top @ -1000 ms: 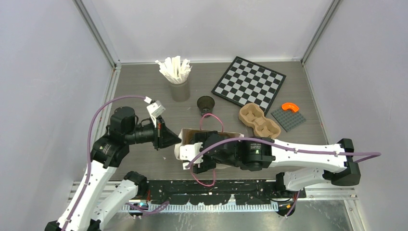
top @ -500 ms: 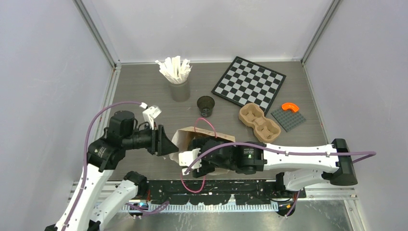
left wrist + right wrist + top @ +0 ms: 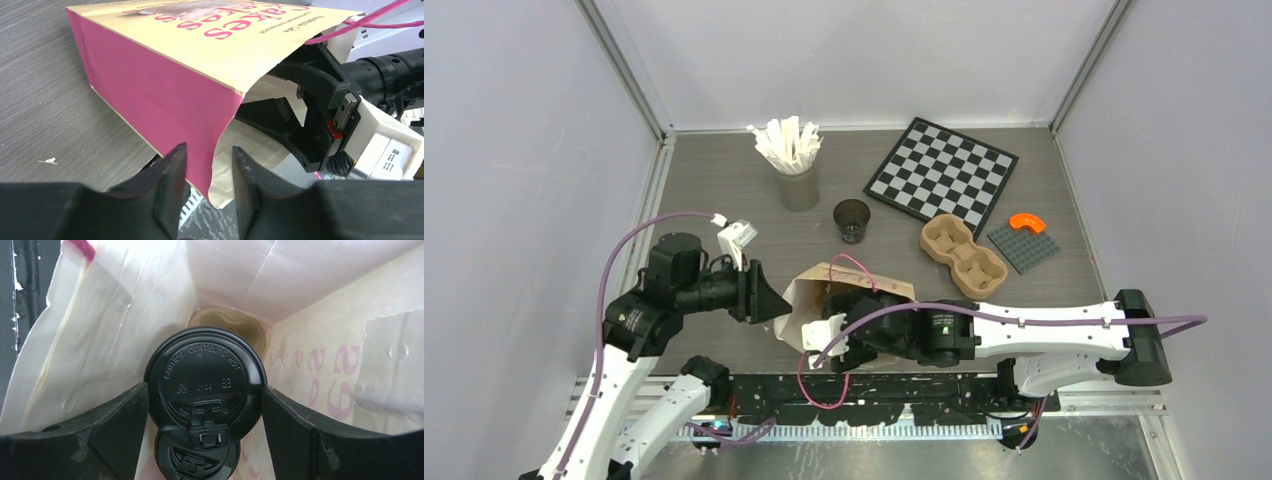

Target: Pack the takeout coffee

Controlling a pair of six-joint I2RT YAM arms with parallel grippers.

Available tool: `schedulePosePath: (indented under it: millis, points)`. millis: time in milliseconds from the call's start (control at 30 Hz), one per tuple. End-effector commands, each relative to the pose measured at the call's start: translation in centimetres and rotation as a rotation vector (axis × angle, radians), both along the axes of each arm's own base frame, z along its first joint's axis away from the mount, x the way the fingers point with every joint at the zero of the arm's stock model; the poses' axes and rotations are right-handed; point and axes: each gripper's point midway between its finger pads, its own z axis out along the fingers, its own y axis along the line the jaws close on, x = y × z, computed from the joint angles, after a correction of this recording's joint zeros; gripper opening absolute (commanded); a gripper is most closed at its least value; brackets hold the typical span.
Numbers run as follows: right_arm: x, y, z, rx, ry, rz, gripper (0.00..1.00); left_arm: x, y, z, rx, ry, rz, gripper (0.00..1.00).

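A paper bag (image 3: 869, 287) with a pink side (image 3: 160, 95) leans over near the table's front edge. My right gripper (image 3: 205, 385) reaches inside it, its fingers (image 3: 300, 425) pressed against both sides of a black lidded takeout coffee cup (image 3: 205, 372). A second black lid (image 3: 197, 462) shows just below the first. My left gripper (image 3: 209, 147) is open at the bag's mouth, with the bag's corner edge loose between its fingers (image 3: 172, 172). From above, the left gripper (image 3: 774, 298) sits at the bag's left side. An uncovered black cup (image 3: 852, 220) stands on the table behind the bag.
A grey cup of white stirrers (image 3: 796, 175) stands at the back left and a chessboard (image 3: 941, 168) at the back right. A brown pulp carrier (image 3: 964, 250) and a grey studded plate (image 3: 1022, 240) with an orange piece lie to the right. A brown shape (image 3: 227, 322) lies deep in the bag.
My left gripper has let go of the bag's edge and now stands open. The bag has tipped and shifted toward the front edge along with my right arm.
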Motion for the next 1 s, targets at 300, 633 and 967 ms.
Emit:
schedulePosePath:
  millis: [300,633,967]
  points:
    - [1.2,3.7,2.4,0.09,-0.074,-0.012,0.74,-1.0,-1.3,0.5,-0.084,-0.077,-0.139,0.0]
    - [2.8,3.7,0.3,0.075,-0.088,-0.047,0.73,-2.3,-1.5,0.1,-0.118,-0.048,-0.173,0.0]
    - [2.7,2.3,-1.5,0.039,-0.08,-0.049,0.73,-2.7,-1.6,0.6,-0.157,-0.03,-0.152,0.0]
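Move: The right hand holds a lidded coffee cup inside the bag; its empty carrier slot lies roughly 5 cm ahead, 5 cm left and 13 cm below. The already packed cup is level ahead-and-back, about 2 cm to the right and 14 cm down. For the open left hand, the bag rim sits between the fingertips, about 1 cm back, 2 cm right and 1 cm below; the held cup is some 8 cm right, 1 cm ahead and 9 cm lower. Left fingers pinch the bag rim and draw back as right lowers the cup some 3 cm, forward and left. ##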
